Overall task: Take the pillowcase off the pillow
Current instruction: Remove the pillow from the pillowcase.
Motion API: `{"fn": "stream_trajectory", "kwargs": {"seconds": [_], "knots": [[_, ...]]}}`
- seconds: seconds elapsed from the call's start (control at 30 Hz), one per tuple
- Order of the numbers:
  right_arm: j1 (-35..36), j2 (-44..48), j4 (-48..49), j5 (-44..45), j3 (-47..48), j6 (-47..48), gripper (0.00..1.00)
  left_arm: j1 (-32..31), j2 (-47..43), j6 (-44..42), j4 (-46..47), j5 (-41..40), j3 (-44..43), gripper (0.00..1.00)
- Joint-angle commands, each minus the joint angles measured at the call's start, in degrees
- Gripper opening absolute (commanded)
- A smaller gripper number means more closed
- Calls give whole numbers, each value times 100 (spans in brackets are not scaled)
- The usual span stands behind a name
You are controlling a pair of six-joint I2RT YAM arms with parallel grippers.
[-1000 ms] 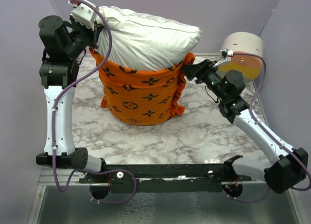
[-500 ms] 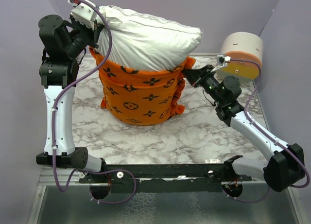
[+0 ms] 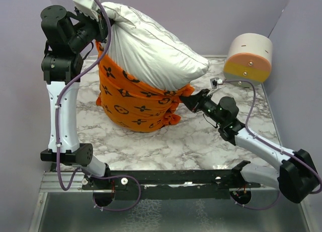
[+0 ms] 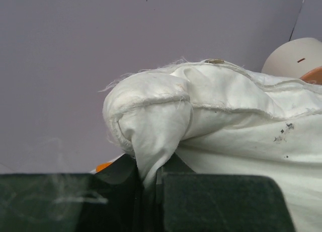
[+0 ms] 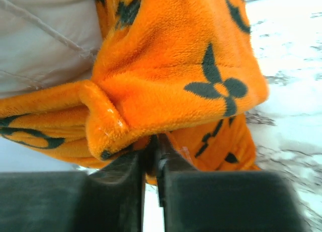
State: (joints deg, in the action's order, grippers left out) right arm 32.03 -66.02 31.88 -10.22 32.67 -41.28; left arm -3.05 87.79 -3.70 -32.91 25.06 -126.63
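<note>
The big white pillow [image 3: 151, 51] stands tilted, its upper left corner lifted high. My left gripper [image 3: 104, 31] is shut on that corner; in the left wrist view the pillow [image 4: 226, 121] fabric is pinched between the jaws of the left gripper [image 4: 148, 179]. The orange pillowcase [image 3: 133, 101] with black motifs wraps only the pillow's lower part and rests on the table. My right gripper [image 3: 187, 102] is shut on the pillowcase's bunched rim at its right side. In the right wrist view a plush fold of the pillowcase [image 5: 171, 66] is clamped by the right gripper [image 5: 153, 154], with pillow [image 5: 45, 46] above it.
A round white, orange and yellow cylinder [image 3: 248, 56] stands at the back right, also seen in the left wrist view [image 4: 297, 56]. The marble tabletop [image 3: 166, 141] is walled by purple panels at the back and sides. A black rail [image 3: 171, 177] runs along the near edge.
The right gripper closed on the pillowcase rim and pulled it down and nearer. The left gripper lifted the pillow corner higher, tilting the pillow and baring more of it.
</note>
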Motion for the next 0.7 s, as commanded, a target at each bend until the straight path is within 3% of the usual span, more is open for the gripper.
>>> {"fn": "stream_trajectory", "kwargs": {"seconds": [0.0,0.07,0.13,0.27,0.37,0.47,0.67], "knots": [[22,598,-2845,156,768,995,22,196,-355,95,788,248,-13,0],[22,852,-3545,215,1698,1320,36,162,-475,170,707,637,298,0],[22,970,-4091,112,2621,1621,57,111,-541,235,560,910,487,0],[22,915,-4913,-37,4310,1919,72,51,-711,214,609,1009,842,0],[22,822,-4920,-49,5186,1908,79,42,-737,228,560,1126,865,0],[22,-21,-4952,-681,6290,1936,100,-14,-690,320,375,1527,769,0],[489,-2029,-5767,-1308,9054,2569,100,-293,-630,342,119,1888,569,0]]}}
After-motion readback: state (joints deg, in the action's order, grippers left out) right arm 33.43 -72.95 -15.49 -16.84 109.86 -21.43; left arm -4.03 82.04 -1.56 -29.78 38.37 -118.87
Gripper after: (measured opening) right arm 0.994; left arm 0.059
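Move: My right hand's shut fingers still hold the pillowcase's rim. The exposed pillow's middle is roughly 8 cm ahead, 14 cm left and 15 cm above that hand; the pillow's free corner is some 10 cm ahead, 5 cm right and 7 cm up. The body of the pillowcase hangs about 20 cm left, 3 cm ahead and 5 cm lower. From my left hand, gripping the top corner, the pillow's middle lies about 3 cm back, 20 cm right and 18 cm down. I open my right fingers wide to let the pillowcase's rim go and sweep that hand up beside the pillow, nearly 40 cm and fast, easing back about 5 cm while the fingertips tilt up towards the pillow's top. Meanwhile my left hand keeps its pinch on the top corner, carrying it a little back and to the right and turning slightly clockwise. ##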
